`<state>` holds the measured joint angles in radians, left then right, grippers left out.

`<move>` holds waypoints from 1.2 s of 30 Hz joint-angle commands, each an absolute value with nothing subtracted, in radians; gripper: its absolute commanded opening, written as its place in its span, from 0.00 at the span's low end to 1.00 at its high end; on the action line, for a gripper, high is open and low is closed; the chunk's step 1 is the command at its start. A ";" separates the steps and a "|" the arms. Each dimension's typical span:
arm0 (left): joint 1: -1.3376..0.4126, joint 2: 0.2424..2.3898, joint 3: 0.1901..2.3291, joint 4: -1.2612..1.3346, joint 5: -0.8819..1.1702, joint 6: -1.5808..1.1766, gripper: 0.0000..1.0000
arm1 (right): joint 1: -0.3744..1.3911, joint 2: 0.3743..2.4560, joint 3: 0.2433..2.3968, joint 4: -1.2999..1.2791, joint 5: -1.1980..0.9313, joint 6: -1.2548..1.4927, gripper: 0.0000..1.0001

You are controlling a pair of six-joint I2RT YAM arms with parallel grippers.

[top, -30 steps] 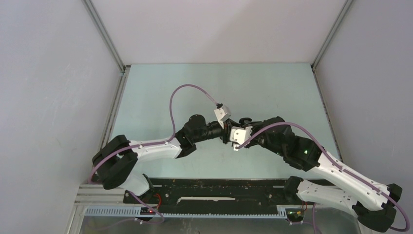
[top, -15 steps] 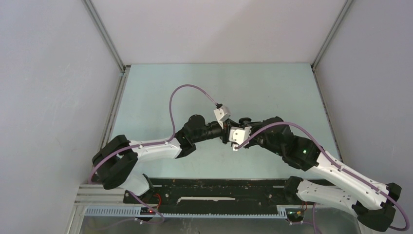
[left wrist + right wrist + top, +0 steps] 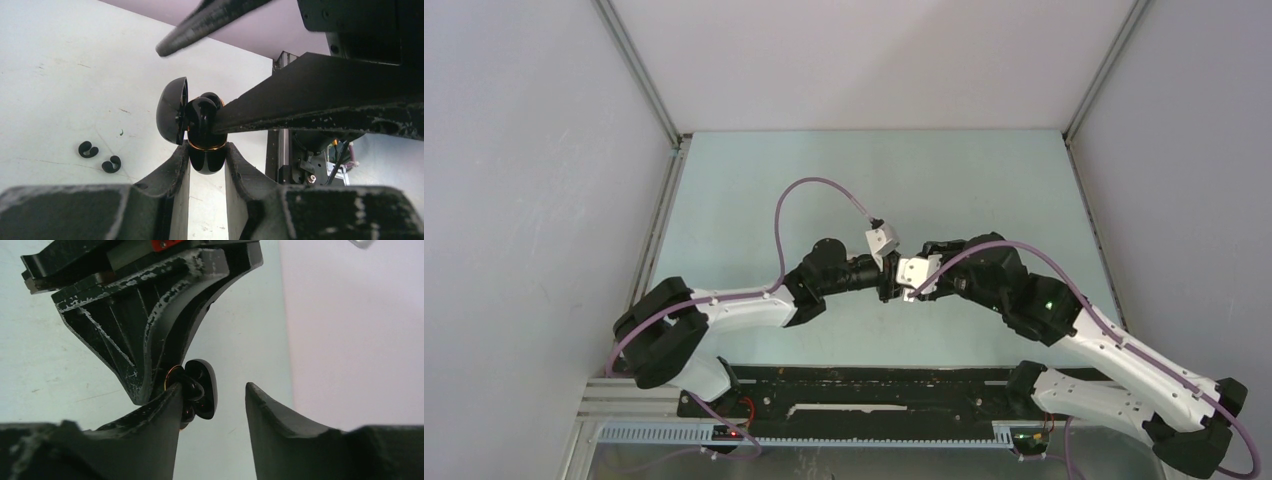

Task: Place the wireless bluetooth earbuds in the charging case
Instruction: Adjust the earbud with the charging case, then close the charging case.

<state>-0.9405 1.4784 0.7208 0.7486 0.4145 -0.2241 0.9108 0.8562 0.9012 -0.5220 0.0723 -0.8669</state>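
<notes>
The glossy black charging case (image 3: pixel 207 156) with a gold ring is held off the table, and my left gripper (image 3: pixel 207 147) is shut on its lower half. Its lid (image 3: pixel 171 111) stands open to the left. A black earbud (image 3: pixel 202 112) sits at the case's mouth. My right gripper (image 3: pixel 212 395) is open: its left finger (image 3: pixel 160 412) touches the earbud (image 3: pixel 193 388) while the right finger stands well apart. Two small black C-shaped earbuds (image 3: pixel 88 149) (image 3: pixel 111 164) lie on the table. In the top view both grippers (image 3: pixel 888 281) (image 3: pixel 916 282) meet at mid-table and hide the case.
The pale table (image 3: pixel 984 190) is walled by white panels on three sides. A black rail (image 3: pixel 864 385) and the arm bases run along the near edge. The left arm's purple cable (image 3: pixel 794 200) loops over the table.
My right gripper's jaws have spread apart, and its wrist has shifted slightly away from the near edge. My left gripper still holds the case in the same place.
</notes>
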 commanded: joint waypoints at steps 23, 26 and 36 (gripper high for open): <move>-0.934 1.494 0.655 1.078 0.566 -0.247 0.00 | 0.245 0.966 1.312 -1.106 -0.852 -0.773 0.83; -0.937 1.477 0.639 1.087 0.581 -0.239 0.00 | 0.180 0.993 1.331 -1.255 -0.957 -0.892 0.84; -0.960 1.399 0.624 0.995 0.647 -0.152 0.00 | -0.021 1.218 1.338 -1.598 -1.230 -1.060 0.76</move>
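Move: The open black charging case with its earbuds is held in the left fingertips, about 2 cm to the right of that hand's point and 1 cm above it. From the right hand, the case lies some 2 cm back, 2 cm left and about 1 cm lower. On the table, roughly 18 cm below the left hand, two loose black earbuds lie about 9 cm ahead and 4 cm right; the closed black case is some 5 cm ahead and 8 cm left. The earbud in the open case is left alone as the right fingers, half open against it, spread nearly wide and come free. The right hand lifts about 5 cm and draws away rightward some 7 cm, also back, then sinks again, its wrist turning over 50 degrees until the fingers point left and down. The left hand keeps its grip, rising slightly before carrying the case back about 4 cm with a small clockwise turn. ##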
